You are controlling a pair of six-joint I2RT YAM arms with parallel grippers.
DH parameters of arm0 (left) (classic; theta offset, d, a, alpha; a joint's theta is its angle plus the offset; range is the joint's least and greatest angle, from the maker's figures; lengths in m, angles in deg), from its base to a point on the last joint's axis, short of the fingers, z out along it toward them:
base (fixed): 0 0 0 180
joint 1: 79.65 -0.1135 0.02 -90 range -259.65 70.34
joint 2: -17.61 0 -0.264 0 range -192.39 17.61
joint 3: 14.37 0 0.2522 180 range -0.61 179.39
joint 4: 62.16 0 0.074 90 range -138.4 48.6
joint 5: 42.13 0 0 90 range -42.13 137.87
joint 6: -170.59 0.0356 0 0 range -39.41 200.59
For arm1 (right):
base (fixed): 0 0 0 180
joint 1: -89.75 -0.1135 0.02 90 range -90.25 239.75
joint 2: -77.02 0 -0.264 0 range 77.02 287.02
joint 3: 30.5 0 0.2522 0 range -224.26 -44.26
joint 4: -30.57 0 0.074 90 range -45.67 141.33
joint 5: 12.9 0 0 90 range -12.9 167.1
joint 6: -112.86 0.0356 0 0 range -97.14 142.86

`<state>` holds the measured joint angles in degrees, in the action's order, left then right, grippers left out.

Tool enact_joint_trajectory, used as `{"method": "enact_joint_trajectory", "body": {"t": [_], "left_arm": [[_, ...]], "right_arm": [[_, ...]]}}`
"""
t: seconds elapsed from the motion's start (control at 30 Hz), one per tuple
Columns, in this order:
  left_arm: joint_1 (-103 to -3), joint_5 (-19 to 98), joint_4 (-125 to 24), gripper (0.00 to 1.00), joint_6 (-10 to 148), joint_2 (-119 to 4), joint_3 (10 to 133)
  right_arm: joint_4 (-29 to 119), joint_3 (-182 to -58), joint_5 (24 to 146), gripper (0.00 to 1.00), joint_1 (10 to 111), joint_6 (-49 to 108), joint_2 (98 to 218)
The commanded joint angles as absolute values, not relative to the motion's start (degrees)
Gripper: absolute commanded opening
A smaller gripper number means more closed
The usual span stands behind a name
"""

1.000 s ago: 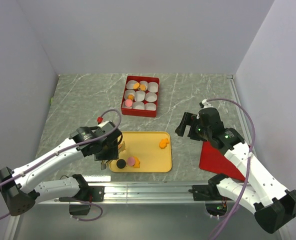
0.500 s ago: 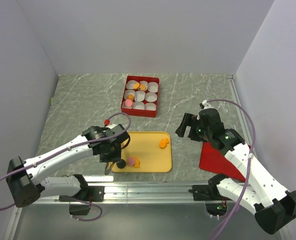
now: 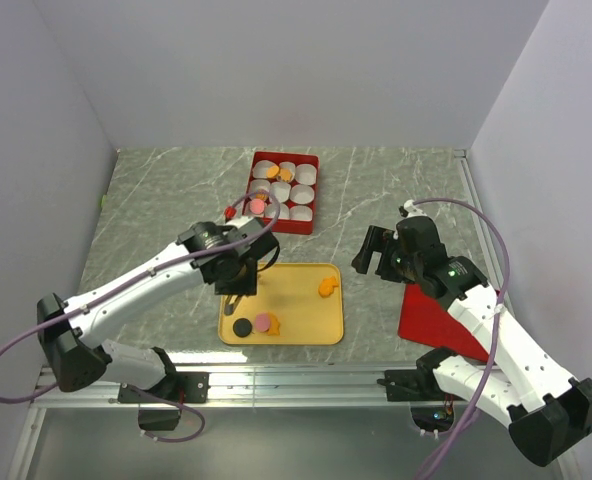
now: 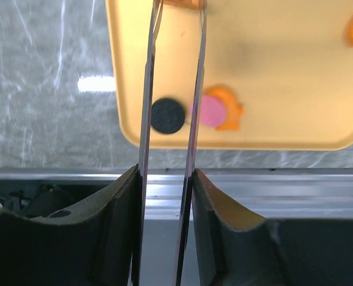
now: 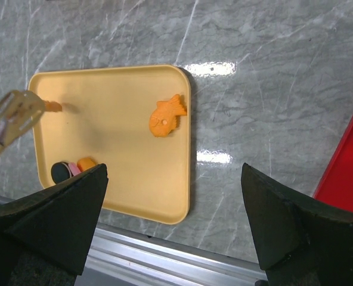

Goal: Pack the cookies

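Note:
My left gripper (image 4: 164,173) (image 3: 234,265) is shut on a pair of thin metal tongs (image 4: 148,89), squeezing the two blades close together. The tong tips pinch a small orange-brown cookie (image 5: 52,106) above the left part of the yellow tray (image 3: 306,335). On the tray lie a black round cookie (image 4: 167,116) (image 3: 242,326), a pink round (image 4: 211,111) resting on an orange piece (image 4: 231,110), and an orange fish-shaped cookie (image 5: 167,116) (image 3: 326,288). The red box (image 3: 286,227) of white paper cups holds several cookies, among them a pink one (image 3: 258,205). My right gripper (image 5: 173,173) (image 3: 374,255) hangs open to the tray's right.
A red lid (image 3: 431,318) (image 5: 349,155) lies on the marble table under the right arm. The aluminium rail (image 4: 236,179) runs along the near edge just below the tray. Walls close in the back and both sides.
The left arm has swung from the tray's near-left corner up and away toward the red box, and the tong blades have drawn closer together. The right arm has not moved.

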<state>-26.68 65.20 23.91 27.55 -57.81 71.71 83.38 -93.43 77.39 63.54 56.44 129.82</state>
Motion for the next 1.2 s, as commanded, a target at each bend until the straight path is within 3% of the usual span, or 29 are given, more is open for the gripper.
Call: {"method": "enact_joint_trajectory", "body": {"t": [0.0,0.43,0.83,1.17], "left_arm": [[-26.5,68.8,26.7,0.42,30.5,-61.0,79.9],[-28.6,72.0,28.4,0.43,38.2,-73.2,102.0],[-37.0,69.1,26.4,0.42,45.9,-86.1,121.5],[-43.6,67.1,21.7,0.41,47.5,-93.8,128.9]], "right_arm": [[83.0,-94.1,75.1,1.0,63.5,55.9,129.8],[82.9,-95.9,73.3,1.0,63.4,54.9,132.5],[82.3,-98.7,72.5,1.0,63.6,52.7,136.5],[81.2,-101.3,71.6,1.0,63.8,50.2,140.9]]}}
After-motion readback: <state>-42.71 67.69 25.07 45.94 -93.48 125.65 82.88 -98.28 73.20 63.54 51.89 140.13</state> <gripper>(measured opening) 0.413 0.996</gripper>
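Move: My left hand already holds the flower cookie just above the yellow tray, whose middle is about 6 cm back and 6 cm to the right. The empty middle cup of the red box lies some 21 cm ahead, 6 cm right and 5 cm lower; the pink cookie's cup sits about 4 cm nearer and 5 cm left of that cup, and another flower cookie about 4 cm beyond it. From my right hand the cup is roughly 14 cm ahead and 19 cm left. With my fingers keeping their hold on the flower cookie, I carry it off the tray, at first up and forward with a shift to the right, then mostly straight forward until it is over the red box: about 21 cm out, 9 cm up and 5 cm right. On the way my left wrist tips the fingertips some 15 degrees more outward. My open right hand eases about 3 cm forward, touching nothing, and sinks slightly. ##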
